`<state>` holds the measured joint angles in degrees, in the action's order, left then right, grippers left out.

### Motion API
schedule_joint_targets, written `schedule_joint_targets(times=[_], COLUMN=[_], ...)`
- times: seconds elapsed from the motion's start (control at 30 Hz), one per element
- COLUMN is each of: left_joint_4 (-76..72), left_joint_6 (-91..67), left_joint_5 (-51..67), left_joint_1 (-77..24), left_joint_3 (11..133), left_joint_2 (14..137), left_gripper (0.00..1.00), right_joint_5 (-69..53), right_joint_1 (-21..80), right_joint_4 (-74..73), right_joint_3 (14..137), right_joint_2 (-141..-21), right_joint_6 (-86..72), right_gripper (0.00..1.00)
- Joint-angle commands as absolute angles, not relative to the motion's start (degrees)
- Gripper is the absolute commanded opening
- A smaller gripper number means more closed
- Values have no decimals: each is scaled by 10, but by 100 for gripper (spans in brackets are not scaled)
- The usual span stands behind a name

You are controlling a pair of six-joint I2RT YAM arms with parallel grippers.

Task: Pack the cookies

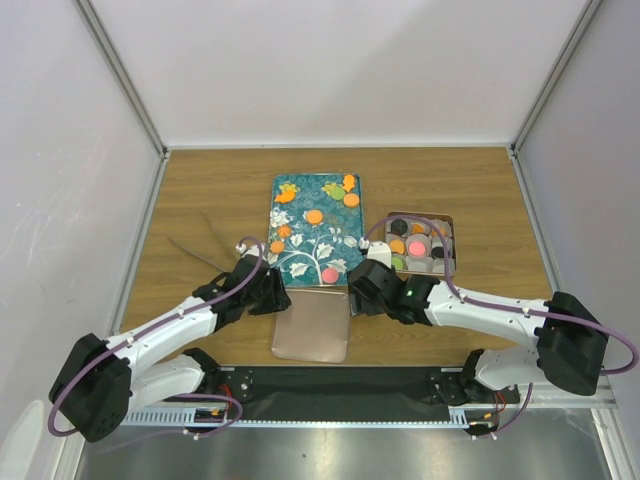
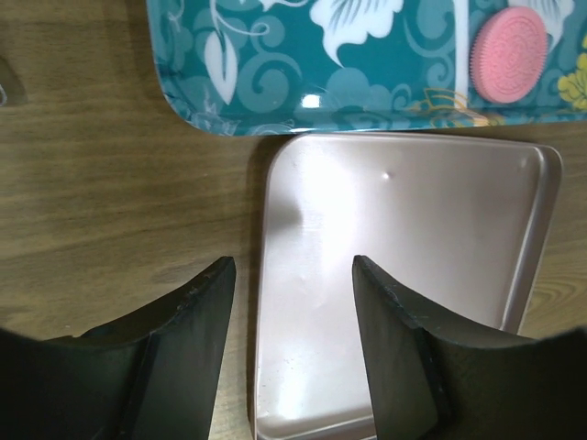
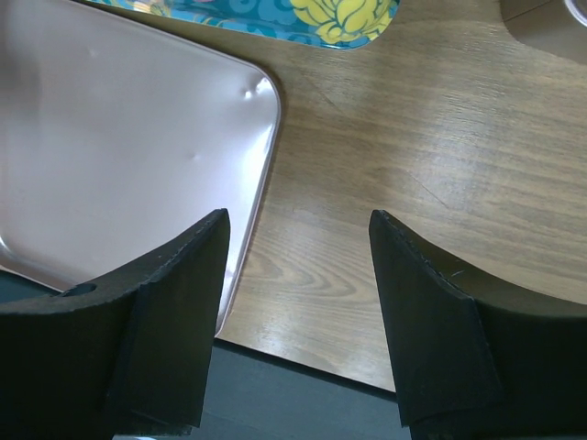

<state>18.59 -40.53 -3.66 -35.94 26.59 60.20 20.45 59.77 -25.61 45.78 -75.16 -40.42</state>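
Observation:
Several orange cookies and one pink cookie lie on the teal flowered tray. More cookies in black, orange, pink and green sit in the cups of the open tin to its right. The rose-gold lid lies flat in front of the tray. My left gripper is open, and in its wrist view it straddles the left edge of the lid, with the pink cookie ahead. My right gripper is open at the lid's right edge, over bare wood, as its wrist view shows.
Thin grey sticks lie on the wood left of the tray. The black base rail runs along the near table edge just in front of the lid. White walls close in the table on three sides.

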Motion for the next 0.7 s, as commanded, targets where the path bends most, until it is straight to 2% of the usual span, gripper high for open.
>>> schedule_joint_targets(times=[0.0,0.17,0.33,0.47,0.6,0.67], left_joint_4=[182,171,163,165,176,181], left_joint_6=[-405,-397,-389,-377,-366,-358], left_joint_5=[-67,-59,-57,-56,-51,-47], left_joint_1=[-364,-364,-364,-364,-364,-364], left_joint_3=[268,269,265,268,277,282], left_joint_2=[611,647,666,676,680,679], left_gripper=[60,56,43,29,4,0], right_joint_5=[201,185,176,162,142,135], right_joint_1=[594,584,570,563,559,558], right_joint_4=[-240,-231,-229,-215,-206,-198], right_joint_3=[453,447,438,432,433,432], right_joint_2=[-747,-746,-739,-734,-742,-748], right_joint_6=[-399,-388,-381,-374,-367,-367], right_gripper=[68,68,68,68,68,68])
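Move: Just under the open left fingers, some 3 cm down and 1 cm to their left, is the left rim of the pinkish lid; the lid's middle lies 7 cm right and 3 cm back, about 3 cm down. The pink cookie is roughly 8 cm ahead and 10 cm right, on the patterned tray centred 16 cm ahead and 7 cm right. From the right hand the lid's middle is about 10 cm left, 2 cm back and 6 cm below. Sinking about 2.5 cm and edging slightly left, the left hand brings its open fingers down astride the lid's left rim, then shuts them almost fully and pinches the thin rim, rolling barely 5 degrees. Beside the lid's right edge, the right hand keeps its fingers open and sinks about 1 cm, drifting slightly right. ##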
